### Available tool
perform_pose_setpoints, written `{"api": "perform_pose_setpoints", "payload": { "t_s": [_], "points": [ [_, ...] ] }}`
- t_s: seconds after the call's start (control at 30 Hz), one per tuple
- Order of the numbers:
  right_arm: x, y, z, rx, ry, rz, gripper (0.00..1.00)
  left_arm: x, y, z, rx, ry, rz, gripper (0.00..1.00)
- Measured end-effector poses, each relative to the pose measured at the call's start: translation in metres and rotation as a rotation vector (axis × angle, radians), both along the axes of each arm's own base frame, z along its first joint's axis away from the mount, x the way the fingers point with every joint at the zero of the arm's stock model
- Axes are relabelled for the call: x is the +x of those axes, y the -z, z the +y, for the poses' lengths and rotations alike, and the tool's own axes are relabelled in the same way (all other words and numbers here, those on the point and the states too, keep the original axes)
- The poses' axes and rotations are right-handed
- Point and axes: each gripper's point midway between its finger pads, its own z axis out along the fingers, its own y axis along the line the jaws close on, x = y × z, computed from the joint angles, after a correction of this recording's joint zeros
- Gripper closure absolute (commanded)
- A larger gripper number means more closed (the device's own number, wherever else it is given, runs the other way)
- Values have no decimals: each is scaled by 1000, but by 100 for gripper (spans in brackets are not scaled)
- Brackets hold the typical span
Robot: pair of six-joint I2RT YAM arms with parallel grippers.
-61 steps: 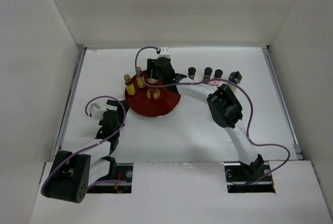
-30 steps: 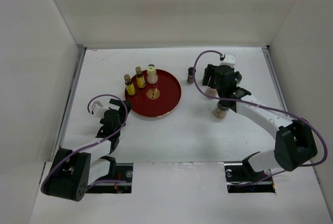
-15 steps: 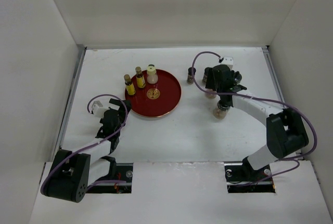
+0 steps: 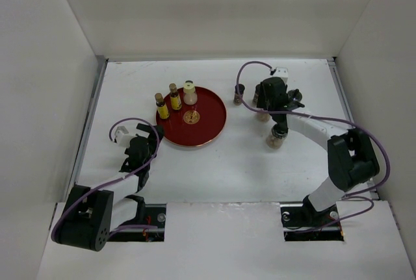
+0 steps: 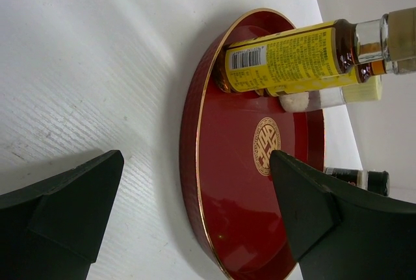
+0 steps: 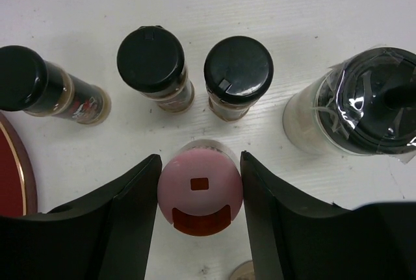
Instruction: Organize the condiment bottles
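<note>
My right gripper (image 6: 200,192) stands over the bottle group at the right (image 4: 263,112). Its jaws touch both sides of the pink-lidded bottle (image 6: 200,186), which stands on the table. Just beyond it are three black-capped bottles (image 6: 151,59), (image 6: 238,69), (image 6: 23,78). Two slim yellow bottles (image 4: 161,106), (image 4: 174,97) and the cream yellow-lidded bottle (image 4: 189,93) stand at the back left of the red tray (image 4: 208,130). My left gripper (image 5: 195,215) is open and empty at the tray's left edge (image 4: 140,147).
A wider jar with a wrapped black lid (image 6: 364,101) stands right of the black-capped bottles. A dark-lidded bottle (image 4: 275,138) stands alone nearer the front. One dark bottle (image 4: 238,93) stands between the tray and the right gripper. White walls enclose the table.
My right arm left the tray, where the cream bottle now stands, swung right to the bottle group and settled around the pink-lidded bottle. The left arm has not moved.
</note>
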Motion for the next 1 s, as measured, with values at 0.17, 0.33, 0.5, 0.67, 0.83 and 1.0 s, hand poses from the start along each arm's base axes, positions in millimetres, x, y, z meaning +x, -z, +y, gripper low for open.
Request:
{"api": "perform_pose_setpoints", "payload": {
  "t_s": [0.17, 0.33, 0.5, 0.67, 0.83, 1.0],
  "points": [
    [-10, -34, 23, 25, -57, -59, 58, -1, 7, 0, 4, 1, 22, 0],
    [-2, -96, 88, 107, -185, -179, 59, 4, 6, -2, -9, 2, 12, 0],
    [26, -116, 149, 163, -266, -234, 60, 4, 6, -3, -12, 4, 11, 0],
    [56, -75, 188, 159, -303, -182, 59, 5, 1, -3, -15, 3, -5, 0],
    [68, -38, 211, 142, -326, -125, 58, 5, -1, -3, -16, 5, -11, 0],
    [72, -30, 227, 155, -342, -117, 58, 6, -5, -5, -22, 12, -25, 0]
  ]
}}
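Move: The right gripper already grips the pink-capped bottle; its place, the free spot in the red tray beside the yellow-capped bottle, lies about 23 cm left, 7 cm ahead and 7 cm below. The yellow-capped bottle stands some 7 cm left of that spot and level with it. One black-capped bottle is about 10 cm left and 7 ahead of the gripper, another 2 left and 7 ahead. The tray spot is roughly 24 cm right and 10 ahead of the left gripper. Lift the pink-capped bottle with the right gripper and swing it left in a high arc, rising about 11 cm as it passes on the near side of the leftmost black-capped bottle. Bear forward as well and sink over the tray to the yellow-capped bottle's right, some 23 cm left of the start; turn the wrist about 20 degrees counter-clockwise and keep the fingers shut. ##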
